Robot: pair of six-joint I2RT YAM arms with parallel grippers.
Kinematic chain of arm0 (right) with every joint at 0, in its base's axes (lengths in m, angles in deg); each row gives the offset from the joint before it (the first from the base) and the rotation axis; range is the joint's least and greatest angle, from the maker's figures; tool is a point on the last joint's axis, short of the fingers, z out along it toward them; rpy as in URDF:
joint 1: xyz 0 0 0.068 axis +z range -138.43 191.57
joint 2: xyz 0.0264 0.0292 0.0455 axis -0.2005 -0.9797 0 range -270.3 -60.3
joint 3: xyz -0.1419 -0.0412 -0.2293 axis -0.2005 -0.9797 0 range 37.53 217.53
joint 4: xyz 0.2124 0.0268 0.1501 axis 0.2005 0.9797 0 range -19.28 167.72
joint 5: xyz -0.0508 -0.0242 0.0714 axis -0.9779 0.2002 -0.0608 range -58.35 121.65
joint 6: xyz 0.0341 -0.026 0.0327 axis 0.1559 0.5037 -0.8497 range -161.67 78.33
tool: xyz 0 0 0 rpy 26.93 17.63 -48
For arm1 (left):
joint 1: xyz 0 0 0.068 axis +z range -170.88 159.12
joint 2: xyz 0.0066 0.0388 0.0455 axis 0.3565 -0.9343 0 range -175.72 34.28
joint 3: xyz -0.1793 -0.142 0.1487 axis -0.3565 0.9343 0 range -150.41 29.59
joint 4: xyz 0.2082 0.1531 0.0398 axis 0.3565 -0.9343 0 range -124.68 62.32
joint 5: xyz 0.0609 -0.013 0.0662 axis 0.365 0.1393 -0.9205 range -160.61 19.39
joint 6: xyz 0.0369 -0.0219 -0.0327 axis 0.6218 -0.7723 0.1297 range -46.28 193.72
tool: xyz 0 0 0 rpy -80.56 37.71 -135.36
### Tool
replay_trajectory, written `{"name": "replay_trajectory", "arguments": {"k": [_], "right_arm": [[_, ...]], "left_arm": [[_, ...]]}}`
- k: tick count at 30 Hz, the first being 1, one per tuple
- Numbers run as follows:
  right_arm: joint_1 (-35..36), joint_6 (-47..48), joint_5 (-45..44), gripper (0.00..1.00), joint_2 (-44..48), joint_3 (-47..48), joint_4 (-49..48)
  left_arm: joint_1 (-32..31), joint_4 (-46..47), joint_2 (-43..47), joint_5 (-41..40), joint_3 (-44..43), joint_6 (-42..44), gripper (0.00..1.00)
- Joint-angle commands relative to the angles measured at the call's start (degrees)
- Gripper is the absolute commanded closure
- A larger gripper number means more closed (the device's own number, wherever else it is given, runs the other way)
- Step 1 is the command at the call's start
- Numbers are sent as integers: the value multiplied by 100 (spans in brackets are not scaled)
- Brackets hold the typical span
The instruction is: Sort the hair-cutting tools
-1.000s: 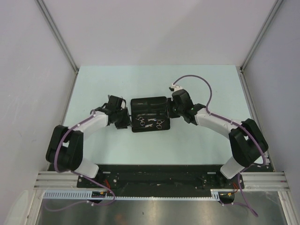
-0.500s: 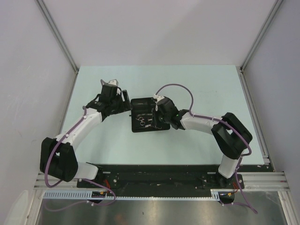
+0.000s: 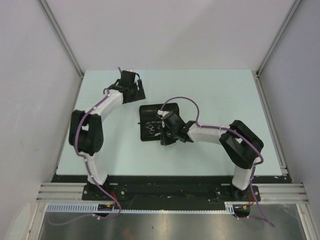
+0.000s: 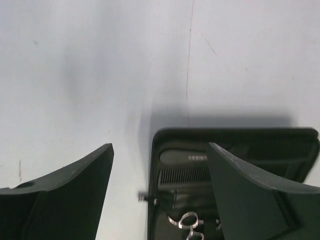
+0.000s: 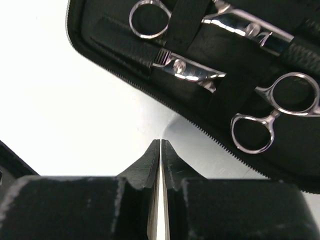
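Observation:
An open black fabric case (image 3: 169, 110) lies mid-table. Two silver scissors (image 3: 151, 130) sit strapped inside it; the right wrist view shows one scissors with ring handles (image 5: 274, 114) and another (image 5: 150, 19), beside a narrow black comb (image 5: 125, 42). The left wrist view shows a black handled comb (image 4: 184, 157), comb teeth (image 4: 182, 175) and a scissors ring (image 4: 187, 220) in the case (image 4: 156, 200). My left gripper (image 3: 136, 91) (image 4: 160, 147) is open and empty, behind and left of the case. My right gripper (image 3: 164, 137) (image 5: 160, 144) is shut on nothing, its tips just outside the case's zipper edge (image 5: 200, 129).
The pale table (image 3: 220, 90) is walled by grey panels left, right and behind. The right arm's purple cable (image 3: 185, 100) arcs over the case's right end. The black mounting rail (image 3: 165, 185) runs along the near edge.
My left arm has swung away from the case's left side toward the far left of the table. My right gripper has moved left along the case to its near edge. The case has not turned.

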Motion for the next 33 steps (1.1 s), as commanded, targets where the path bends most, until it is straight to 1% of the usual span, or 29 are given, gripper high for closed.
{"name": "replay_trajectory", "arguments": {"k": [1, 2, 5, 6, 8, 9, 12, 14, 16, 20, 23, 25, 26, 29, 30, 31, 33], "right_arm": [[-17, 143, 93, 92, 476, -279, 277], [-52, 134, 15, 92, 565, -367, 295], [-297, 90, 102, 92, 960, -745, 269], [-342, 55, 128, 92, 1039, -877, 260], [-421, 37, 172, 92, 1197, -966, 251], [-430, 28, 163, 92, 1233, -1027, 242], [-422, -50, 111, 91, 1347, -1080, 260], [-422, -130, 102, 91, 1356, -1124, 277], [-422, -156, 137, 91, 1322, -1150, 286], [-492, -183, 163, 91, 1067, -1142, 365], [-658, -218, 190, 91, 882, -1150, 339], [-807, -235, 172, 92, 681, -1151, 304], [-843, -244, 155, 92, 567, -1151, 286], [-922, -262, 102, 94, 241, -1151, 234], [-922, -279, 58, 94, 188, -1151, 233], [-949, -305, -20, 94, 92, -1159, 207], [-1001, -358, -65, 95, 30, -1177, 163]], "left_arm": [[150, 27, -789, -203, -952, 72, 20], [177, 19, -1051, -142, -1059, 63, 21], [238, 19, -1431, 95, -1481, 71, 21], [264, 19, -1693, 287, -1595, 89, 20], [282, 19, -1932, 447, -1868, 177, 20], [282, 10, -2063, 395, -1912, 177, 17], [282, 1, -2205, 123, -1956, 317, 16], [282, -8, -2276, 158, -1904, 493, 17], [291, -17, -2284, 332, -1781, 668, 21], [282, -8, -2232, 1464, -1579, 906, 29], [291, -8, -2092, 1948, -1394, 1090, 38], [317, -17, -1995, 2248, -1280, 1178, 40], [378, -17, -1899, 2650, -1245, 1187, 43], [510, -17, -1767, 3346, -1183, 1065, 48], [580, -8, -1749, 3774, -1166, 1030, 49], [599, -17, -1714, 3961, -1122, 1012, 51], [590, 9, -1521, 4077, -1034, 942, 54]]}}
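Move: The open tool case lies between the hands. From the left hand, its far-left corner is about 4 cm ahead, 2 cm right and 12 cm below, its middle some 7 cm back and 10 cm right; the left-hand scissors' rings sit about 10 cm back and 6 cm right. From the right hand, at the near edge and 3 cm up, the case's middle is 12 cm straight ahead, its near-right corner 9 cm right and 1 cm ahead, and the right-hand scissors' rings 4 cm ahead and 6 cm right. Down about 9 cm and forward 7 cm goes the left hand past the case's far edge, then back and right over 4 cm each way, closing to half-open and twisting clockwise some 20 degrees to catch that edge near its left corner. The right hand, fingers still shut, slides right along the near edge, then dips and edges forward until its tips rest against it below the right-hand scissors. ##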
